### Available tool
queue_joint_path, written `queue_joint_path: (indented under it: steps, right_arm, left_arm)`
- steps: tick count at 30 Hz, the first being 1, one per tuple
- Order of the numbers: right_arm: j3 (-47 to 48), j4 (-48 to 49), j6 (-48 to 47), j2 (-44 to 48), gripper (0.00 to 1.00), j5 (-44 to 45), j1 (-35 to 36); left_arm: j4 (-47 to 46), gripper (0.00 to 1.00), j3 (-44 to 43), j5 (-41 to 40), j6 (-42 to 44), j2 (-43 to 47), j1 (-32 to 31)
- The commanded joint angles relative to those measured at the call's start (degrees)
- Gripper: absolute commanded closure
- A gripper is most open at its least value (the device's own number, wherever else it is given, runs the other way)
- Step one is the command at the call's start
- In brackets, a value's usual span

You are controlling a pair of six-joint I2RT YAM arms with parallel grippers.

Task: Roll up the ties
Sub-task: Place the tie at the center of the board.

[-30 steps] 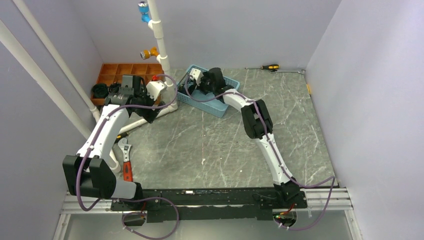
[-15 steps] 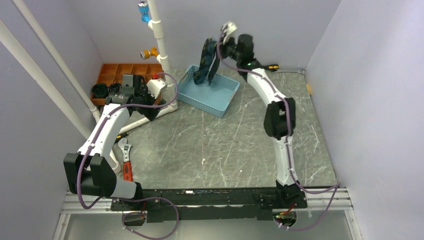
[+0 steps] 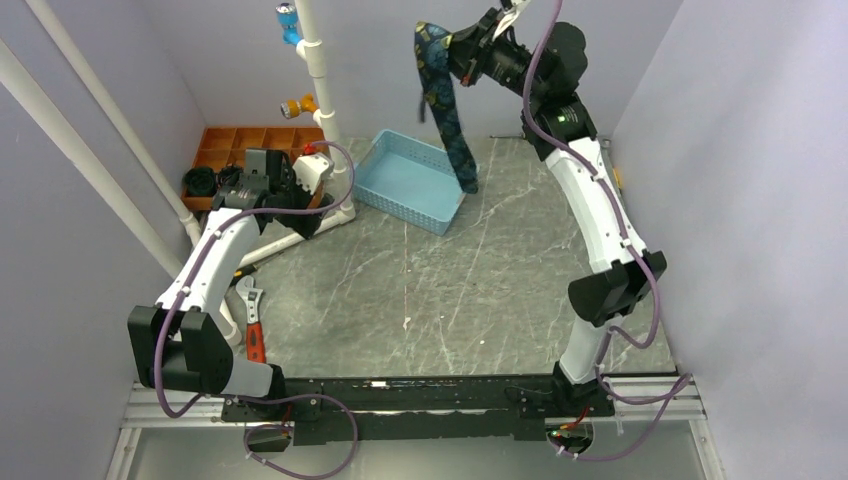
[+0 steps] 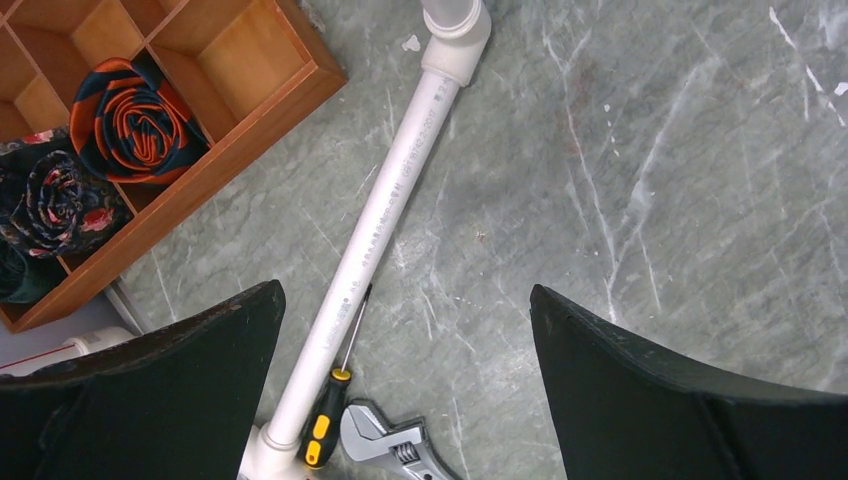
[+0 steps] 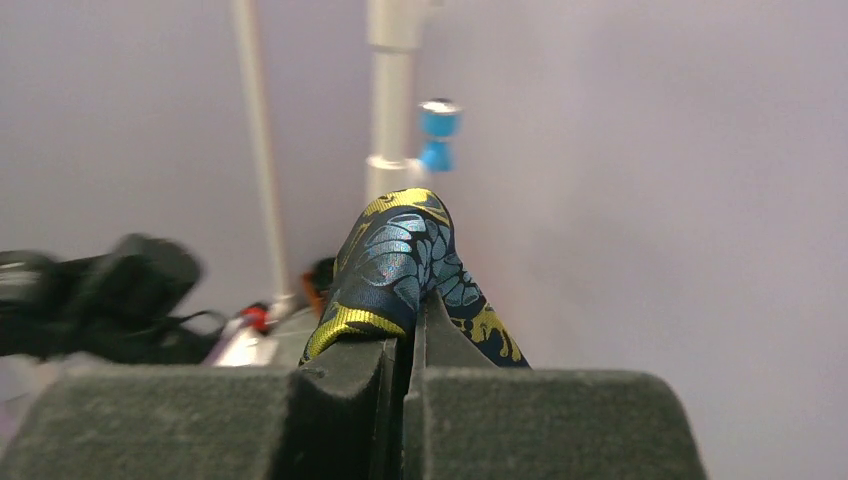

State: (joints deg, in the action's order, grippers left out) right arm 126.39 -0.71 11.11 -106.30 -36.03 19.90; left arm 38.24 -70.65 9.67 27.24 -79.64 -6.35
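Note:
A dark navy tie with blue and yellow-gold paisley hangs high in the air at the back, above the table. My right gripper is shut on its upper part, and the cloth folds over the jaws in the right wrist view as the tie. Its lower end dangles by the right edge of the light blue basket. My left gripper stands open over bare table beside a white pipe, holding nothing. Rolled ties sit in the orange wooden organiser.
A yellow-handled screwdriver and an adjustable wrench lie by the white pipe under the left gripper. A red-handled wrench lies at the left. Another screwdriver lies at the back wall. White pipes rise at the back left.
The right arm has swung up and to the right out of the blue basket, lifting the tie until it hangs clear above the table. The left arm has stayed still.

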Motion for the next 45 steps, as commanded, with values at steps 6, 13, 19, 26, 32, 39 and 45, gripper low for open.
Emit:
queue_joint_path:
  steps: [6,13,19,26,32,39,45]
  right_arm:
    - [-18.4,-4.4,11.3,8.7,1.0,-7.8,9.8]
    - [-31.2,-14.3,6.7,3.8,1.0,-4.1,13.3]
    - [-30.8,-19.0,-4.5,-9.5,1.0,10.6,10.5]
    - [-21.3,-19.4,-8.6,-18.8,1.0,22.2,2.0]
    - [-18.8,-20.7,-11.4,-17.3,1.0,24.9,-2.5]
    - [-33.6,-27.5,-22.3,-6.9,1.0,17.0,-2.8]
    - [-38.4,-30.3,-21.6,-3.8,1.0,17.7,-7.3]
  left_arm:
    - [-0.3,0.01,-2.7,5.2,-5.1,1.4,2.8]
    - [0.6,0.01,-1.3,5.9,-2.8,3.9,4.2]
    - [2.7,0.01,0.0,7.8,-1.4,5.6,4.2]
    - [3.0,0.0,1.8,10.2,-0.2,7.2,3.5]
    - [3.2,0.01,5.7,12.7,6.2,8.2,-0.4]
    - [3.3,0.01,13.0,16.4,19.0,8.3,-9.6]
    - [-3.2,0.01,16.5,15.1,26.4,4.5,-16.9]
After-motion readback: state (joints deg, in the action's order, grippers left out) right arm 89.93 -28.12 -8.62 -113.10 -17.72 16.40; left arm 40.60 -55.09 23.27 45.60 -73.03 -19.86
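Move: My right hand holds the tie high up: the board's centre lies about 52 cm below it, some 5 cm back and 2 cm to its left. The blue basket, standing askew, is about 12 cm ahead of that hand, 6 cm left and 49 cm down. From my empty left hand the board's centre is some 25 cm to the right, 4 cm ahead and 17 cm below; the basket is about 21 cm ahead, 21 cm right and 14 cm down. Keeping the tie pinched, I swing my right hand back and left, then plunge it nearly 50 cm, tipping the fingers down; low over the board it sweeps forward and right towards the basket's side, then draws back about 8 cm. My left hand rises slightly, then goes back, right and down towards the board's centre, turning clockwise some 35 degrees, fingers open. ##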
